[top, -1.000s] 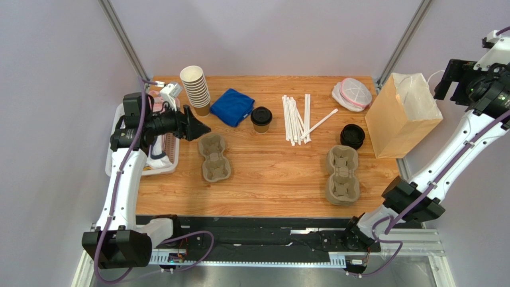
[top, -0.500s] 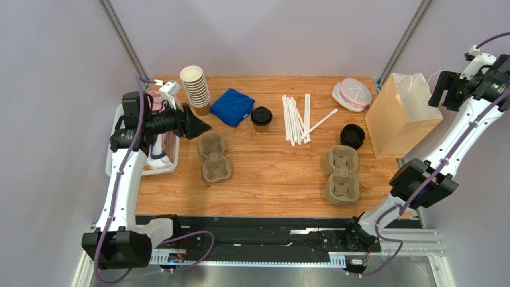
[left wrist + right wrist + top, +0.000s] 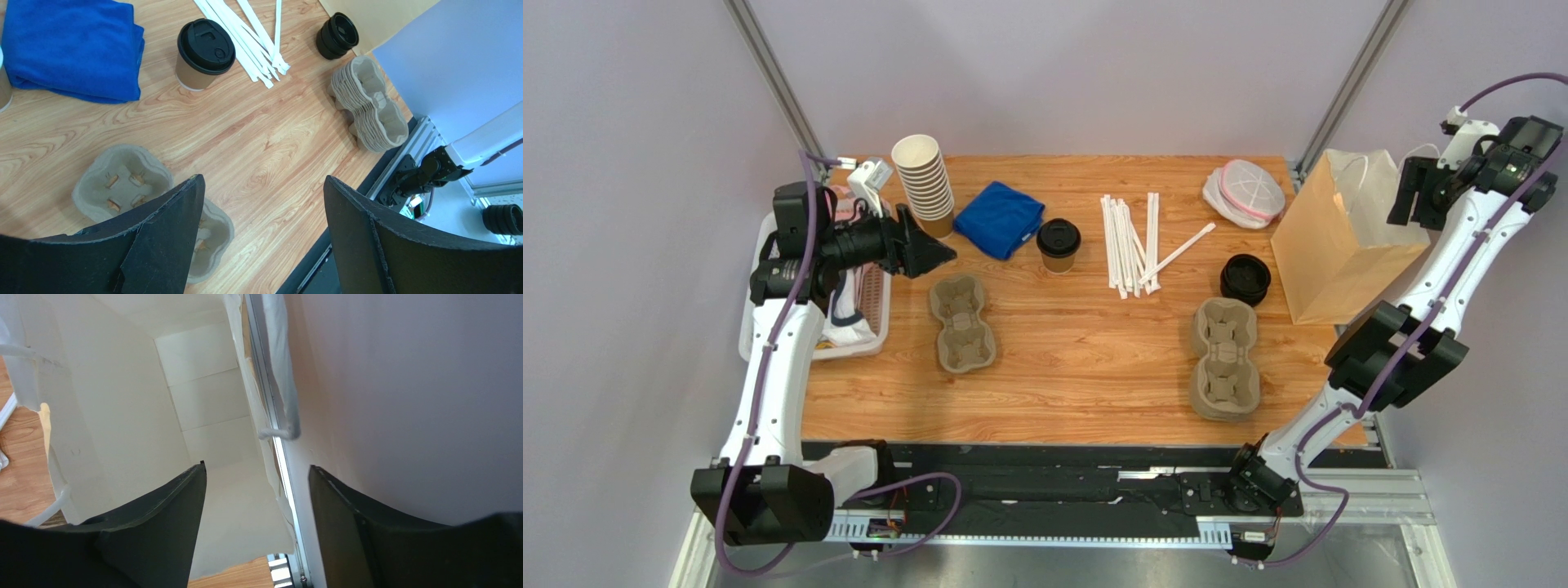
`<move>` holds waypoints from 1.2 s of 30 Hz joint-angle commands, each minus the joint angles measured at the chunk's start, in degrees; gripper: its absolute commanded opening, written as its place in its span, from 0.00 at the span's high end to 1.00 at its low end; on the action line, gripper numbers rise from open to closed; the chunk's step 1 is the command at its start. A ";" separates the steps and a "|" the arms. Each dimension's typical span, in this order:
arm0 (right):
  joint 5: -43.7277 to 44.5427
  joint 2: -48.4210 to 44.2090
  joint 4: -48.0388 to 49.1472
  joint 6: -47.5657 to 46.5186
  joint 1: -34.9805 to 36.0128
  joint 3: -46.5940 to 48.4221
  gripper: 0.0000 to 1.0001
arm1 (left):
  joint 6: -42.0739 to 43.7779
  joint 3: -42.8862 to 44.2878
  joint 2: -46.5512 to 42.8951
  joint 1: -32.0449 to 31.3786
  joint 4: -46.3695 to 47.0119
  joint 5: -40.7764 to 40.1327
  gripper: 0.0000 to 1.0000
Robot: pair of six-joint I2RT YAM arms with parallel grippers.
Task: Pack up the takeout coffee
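Observation:
The takeout coffee [image 3: 1058, 244], a brown paper cup with a black lid, stands upright on the table's far middle, also seen in the left wrist view [image 3: 204, 54]. My left gripper [image 3: 934, 257] hovers open above the left cup carrier [image 3: 962, 321], well left of the coffee, with nothing between its fingers [image 3: 264, 180]. My right gripper [image 3: 1409, 196] hangs open at the right rim of the upright brown paper bag [image 3: 1345, 239]. In the right wrist view it [image 3: 256, 468] looks down into the bag's white inside [image 3: 202, 398], with a white handle [image 3: 282, 373] beyond the fingers.
A stack of lidless cups [image 3: 924, 181] and a blue cloth [image 3: 999, 218] lie at the back left. White straws [image 3: 1133, 241], loose black lids [image 3: 1246, 278], stacked carriers [image 3: 1225, 355] and a bagged item [image 3: 1244, 192] are right of the coffee. A white basket [image 3: 860, 319] sits at the left edge.
My right arm has swung in and down to the bag's right rim, its jaws narrowing somewhat. The left arm has barely shifted.

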 commanded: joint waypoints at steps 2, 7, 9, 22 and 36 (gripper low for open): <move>-0.94 1.15 2.62 -1.19 1.92 -1.30 0.44 | -0.65 2.18 0.62 -0.12 2.47 1.37 0.20; 0.02 0.71 2.62 0.12 5.00 -0.69 0.86 | -0.30 2.18 0.62 -0.04 2.29 1.28 0.21; 0.11 -0.95 2.53 1.35 5.71 0.36 1.00 | 0.05 2.35 0.36 -0.13 1.94 1.02 0.21; -11.92 -22.47 5.77 26.72 12.29 2.49 1.00 | -0.21 3.06 0.09 -0.12 1.50 -1.88 0.21; -19.24 -57.81 22.14 57.16 26.18 -40.22 1.00 | -2.05 1.83 -0.44 -0.04 1.06 -3.38 0.21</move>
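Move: The paper bag stands right under my right hand: its far-right rim is already between the open fingers, its middle about 7 cm to the left, 4 cm ahead and 14 cm down. On the table some 26 cm below that hand, the black lids lie about 21 cm left and 3 cm ahead, the stacked cup carriers 28 cm left and 13 cm back. From my left hand the bag is roughly 77 cm to the right, 11 cm ahead and 17 cm down. I dip my right hand about 2 cm, edging forward and left, and shut the fingers on the paper bag's rim. Keeping the pinch, I sweep fast to the left, some 30 cm in all, rising steeply and then drawing back, with a slight sink at the end. The fingers tip upward by about 35 degrees, and then the hand's left side rolls up. ##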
